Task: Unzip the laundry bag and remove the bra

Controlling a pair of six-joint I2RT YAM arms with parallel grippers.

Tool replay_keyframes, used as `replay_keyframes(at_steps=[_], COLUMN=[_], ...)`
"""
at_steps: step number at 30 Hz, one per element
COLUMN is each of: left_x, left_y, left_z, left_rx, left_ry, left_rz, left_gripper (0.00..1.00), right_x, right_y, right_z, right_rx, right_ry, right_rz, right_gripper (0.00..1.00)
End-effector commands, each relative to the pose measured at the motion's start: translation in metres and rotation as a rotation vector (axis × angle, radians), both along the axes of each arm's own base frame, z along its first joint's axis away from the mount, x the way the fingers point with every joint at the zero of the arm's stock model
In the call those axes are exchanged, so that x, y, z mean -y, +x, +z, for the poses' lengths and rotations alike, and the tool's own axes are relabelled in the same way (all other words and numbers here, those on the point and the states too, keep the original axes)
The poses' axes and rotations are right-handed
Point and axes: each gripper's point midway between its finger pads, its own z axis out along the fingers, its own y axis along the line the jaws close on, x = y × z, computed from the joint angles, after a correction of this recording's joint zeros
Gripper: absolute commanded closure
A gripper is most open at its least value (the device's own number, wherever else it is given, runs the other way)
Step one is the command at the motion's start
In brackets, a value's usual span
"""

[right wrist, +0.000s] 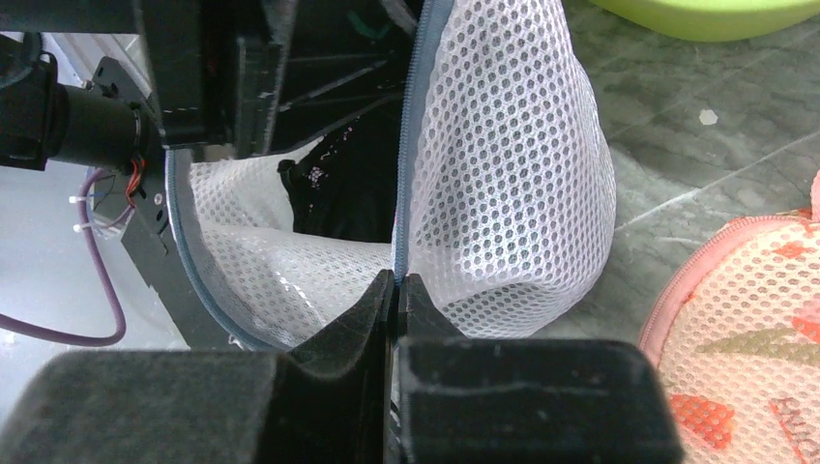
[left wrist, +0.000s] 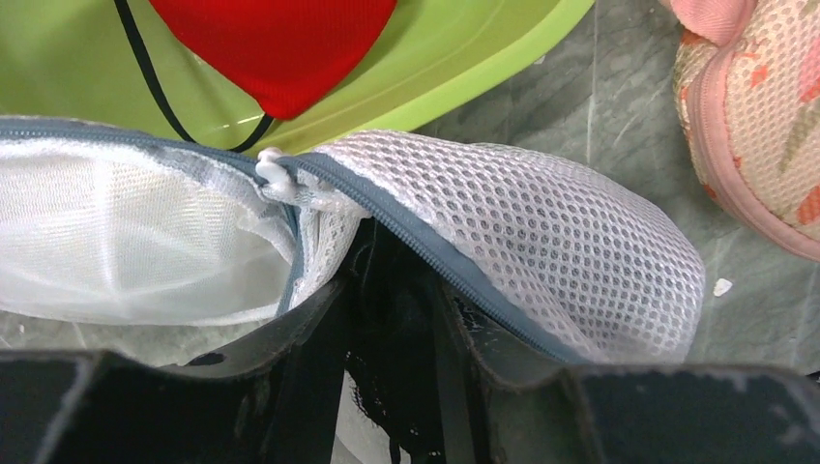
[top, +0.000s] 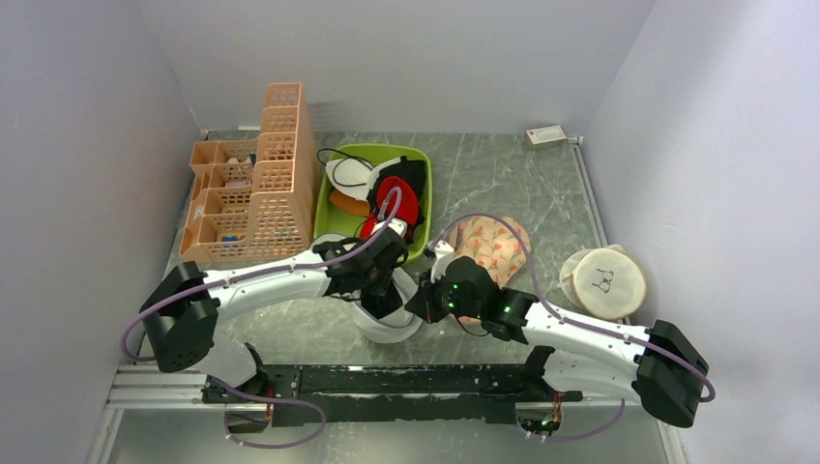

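The white mesh laundry bag (top: 392,329) (left wrist: 541,232) (right wrist: 503,174) sits between both arms, its grey zip open and the slider (left wrist: 276,174) at the rim. My left gripper (top: 382,290) (left wrist: 392,261) reaches into the opening, its fingers closing on a black garment (left wrist: 396,329) (right wrist: 338,184) inside the bag. My right gripper (top: 425,290) (right wrist: 397,280) is shut on the bag's zip edge. The red bra (top: 398,201) (left wrist: 280,48) lies in the green tray (top: 334,217) (left wrist: 464,68) behind the bag.
A peach floral padded pouch (top: 493,246) (right wrist: 745,348) lies just right of the bag. A cream round mesh pouch (top: 604,282) sits further right. An orange basket organiser (top: 261,184) stands at the back left, and a small white box (top: 546,135) by the back wall.
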Motion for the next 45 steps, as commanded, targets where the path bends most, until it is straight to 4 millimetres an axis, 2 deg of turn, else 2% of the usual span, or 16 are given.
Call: replay_keyframes(at_steps=[1, 2, 3, 5, 8, 11, 14, 18, 23, 27, 32, 38, 42, 45], left_x=[0.017, 0.018, 0.019, 0.022, 0.023, 0.014, 0.012, 0.010, 0.000, -0.011, -0.025, -0.026, -0.030, -0.029], left_y=[0.015, 0.014, 0.013, 0.009, -0.002, -0.014, -0.028, -0.044, -0.054, -0.059, -0.049, -0.023, 0.004, 0.023], left_z=[0.016, 0.018, 0.020, 0.027, 0.039, 0.054, 0.079, 0.123, 0.182, 0.239, 0.290, 0.327, 0.353, 0.364], left_rx=[0.066, 0.067, 0.066, 0.059, 0.051, 0.047, 0.064, 0.124, 0.209, 0.295, 0.423, 0.517, 0.627, 0.703], left_ry=[-0.039, -0.045, -0.053, -0.077, -0.137, -0.196, -0.312, -0.492, -0.624, -0.710, -0.692, -0.611, -0.506, -0.446], left_rz=[-0.005, -0.011, -0.016, -0.030, -0.059, -0.062, -0.109, -0.162, -0.200, -0.213, -0.201, -0.137, -0.080, -0.041], left_gripper=[0.59, 0.66, 0.79, 0.92, 0.93, 0.93, 0.93, 0.93, 0.93, 0.93, 0.93, 0.93, 0.93, 0.93], right_x=[-0.006, -0.006, -0.005, -0.006, -0.004, -0.002, -0.001, 0.002, 0.002, 0.004, 0.007, 0.005, 0.002, -0.001], right_y=[0.002, 0.002, 0.002, 0.002, 0.005, 0.008, 0.009, 0.011, 0.010, 0.010, 0.008, 0.004, 0.003, 0.002], right_z=[0.015, 0.014, 0.013, 0.012, 0.011, 0.015, 0.016, 0.013, 0.010, 0.004, 0.003, 0.004, 0.001, 0.000], right_rx=[0.034, 0.035, 0.034, 0.030, 0.037, 0.052, 0.062, 0.065, 0.059, 0.050, 0.047, 0.036, 0.028, 0.020], right_ry=[0.022, 0.024, 0.022, 0.021, 0.023, 0.035, 0.029, 0.006, 0.013, -0.007, -0.002, 0.010, 0.012, 0.018], right_rz=[0.016, 0.013, 0.010, 0.007, -0.010, -0.037, -0.038, -0.049, -0.050, -0.055, -0.057, -0.040, -0.030, -0.019], right_gripper=[1.00, 1.00, 1.00, 1.00, 1.00, 1.00, 1.00, 1.00, 1.00, 1.00, 1.00, 1.00, 1.00, 1.00])
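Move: Inside the open laundry bag, the black bra lies between the left hand's half-open fingers, its middle about 1 cm back, level sideways and 3 cm below. From that hand, the green bin is some 19 cm ahead, 2 cm left; the red bra in it is about 18 cm ahead, 2 cm right; the bag's open lid is roughly 3 cm ahead, 11 cm left. The right hand has the black bra about 1 cm ahead, 6 cm left and 4 cm below. The left fingers shut on the black bra down in the bag and then pull it up out of the opening, rising some 35 cm, swinging back about 5 cm on the way and coming forward again near the top. As the left hand climbs, its wrist swings the fingers up by roughly 45 degrees until they point nearly level, forward and to the right, while the right hand stays almost still and keeps the bag's zippered rim pinched so that its mouth stays open. ##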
